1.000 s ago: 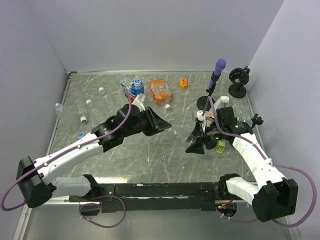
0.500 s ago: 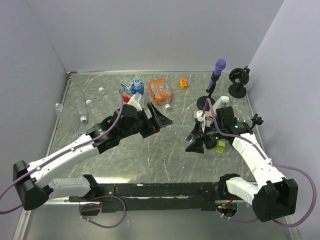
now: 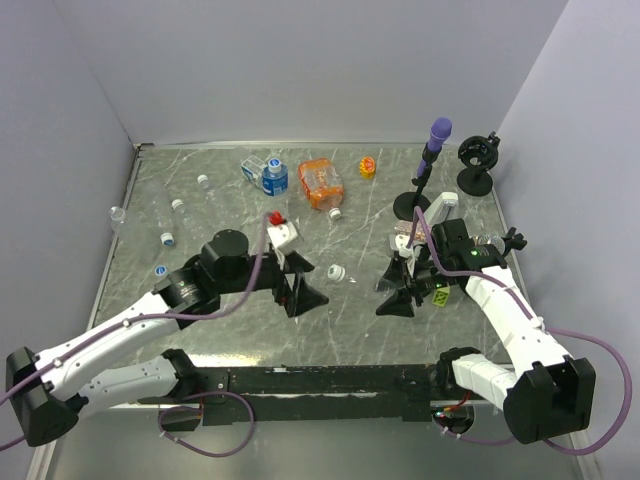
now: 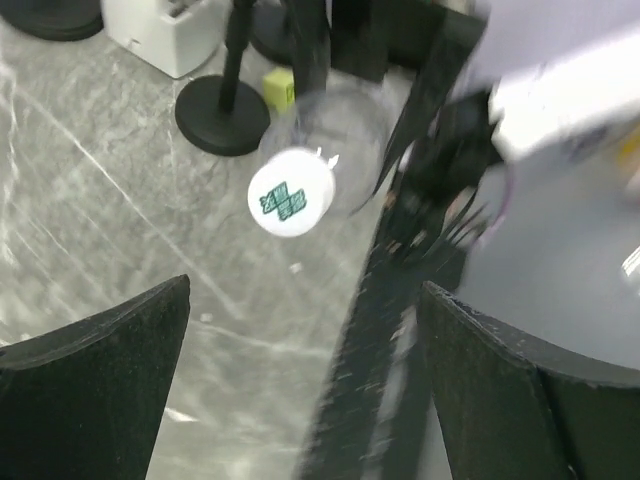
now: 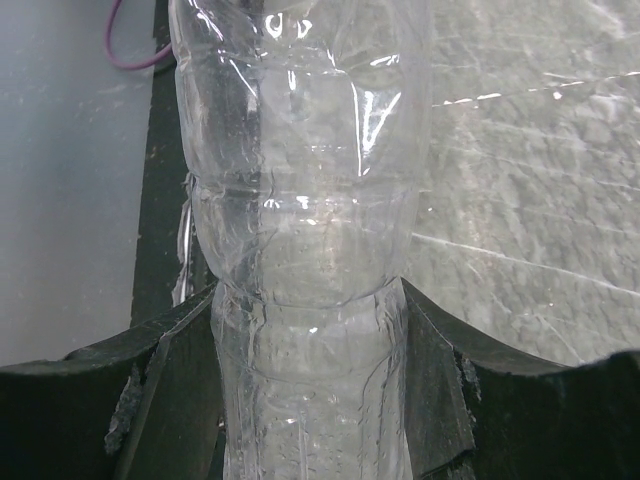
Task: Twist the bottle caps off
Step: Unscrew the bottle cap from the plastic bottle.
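My right gripper (image 3: 398, 290) is shut on the body of a clear plastic bottle (image 5: 300, 250) that lies level and points left. A white cap (image 3: 336, 271) with a green mark sits at the bottle's mouth end; in the left wrist view the white cap (image 4: 290, 198) faces the camera with the clear bottle (image 4: 340, 125) behind it. Whether the cap is tight or loose I cannot tell. My left gripper (image 3: 301, 297) stands open a short way to the near left of the cap, apart from it, with nothing between its fingers (image 4: 100, 390).
Several small clear bottles with caps (image 3: 178, 206) lie along the table's left side. A blue-capped bottle (image 3: 272, 178) and an orange container (image 3: 320, 183) lie at the back. A purple-topped black stand (image 3: 432, 160) and another black stand (image 3: 472, 165) are at the back right.
My left gripper was shut on the white cap a second ago; it has opened, let go and drawn back toward the near left. The right gripper keeps its hold on the bottle.
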`<action>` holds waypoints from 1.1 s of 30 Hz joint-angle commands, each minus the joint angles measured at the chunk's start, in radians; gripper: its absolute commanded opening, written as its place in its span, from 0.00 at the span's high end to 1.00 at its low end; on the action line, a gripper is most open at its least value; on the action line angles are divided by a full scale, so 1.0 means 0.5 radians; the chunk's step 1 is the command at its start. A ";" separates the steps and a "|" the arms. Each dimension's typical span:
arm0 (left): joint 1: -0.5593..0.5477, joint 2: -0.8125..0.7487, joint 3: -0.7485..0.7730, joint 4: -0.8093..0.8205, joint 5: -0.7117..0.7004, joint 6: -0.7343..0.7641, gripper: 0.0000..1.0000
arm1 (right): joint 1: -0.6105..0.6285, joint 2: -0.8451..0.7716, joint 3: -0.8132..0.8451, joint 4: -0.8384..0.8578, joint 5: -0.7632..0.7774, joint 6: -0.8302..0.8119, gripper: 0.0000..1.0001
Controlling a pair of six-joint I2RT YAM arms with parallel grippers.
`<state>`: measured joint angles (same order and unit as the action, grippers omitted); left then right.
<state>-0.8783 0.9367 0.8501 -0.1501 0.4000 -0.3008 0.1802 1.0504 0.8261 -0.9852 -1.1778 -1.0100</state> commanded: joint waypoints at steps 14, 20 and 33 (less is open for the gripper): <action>0.029 0.320 0.030 0.586 0.516 0.657 0.14 | -0.017 -0.024 0.008 -0.107 -0.083 -0.306 0.78; 0.045 0.274 -0.046 0.674 0.538 0.513 0.23 | -0.017 -0.018 0.005 -0.094 -0.071 -0.296 0.78; 0.060 0.320 -0.047 0.665 0.614 0.451 0.76 | -0.017 0.004 0.005 -0.088 -0.056 -0.284 0.78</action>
<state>-0.8501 1.0904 0.8207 0.1318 0.6575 -0.0544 0.1806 1.0504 0.8257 -1.0435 -1.1740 -1.1255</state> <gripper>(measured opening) 0.361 0.652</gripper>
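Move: The white cap lies about 4 cm to the left gripper's right and 2 cm ahead of it, at roughly the same height, on the clear bottle the right gripper already holds. That gripper's grip on the body is some 11 cm to the right of the cap, so the cap is about 11 cm left, 2 cm ahead and 3 cm below it. On the table, some 17 cm lower than the left gripper, a black stand base sits about 24 cm right and 12 cm ahead, and the yellow-green block 30 cm right and 6 cm ahead. Bring the wide-open left gripper right about 3.5 cm to the cap, dipping some 2 cm first and coming back up once there. Swing the fingers clockwise by about 15 degrees as they go and roll the hand by as much, clockwise seen along the fingers, then close them most of the way around the cap's sides. Keep the right gripper's hold on the bottle. ##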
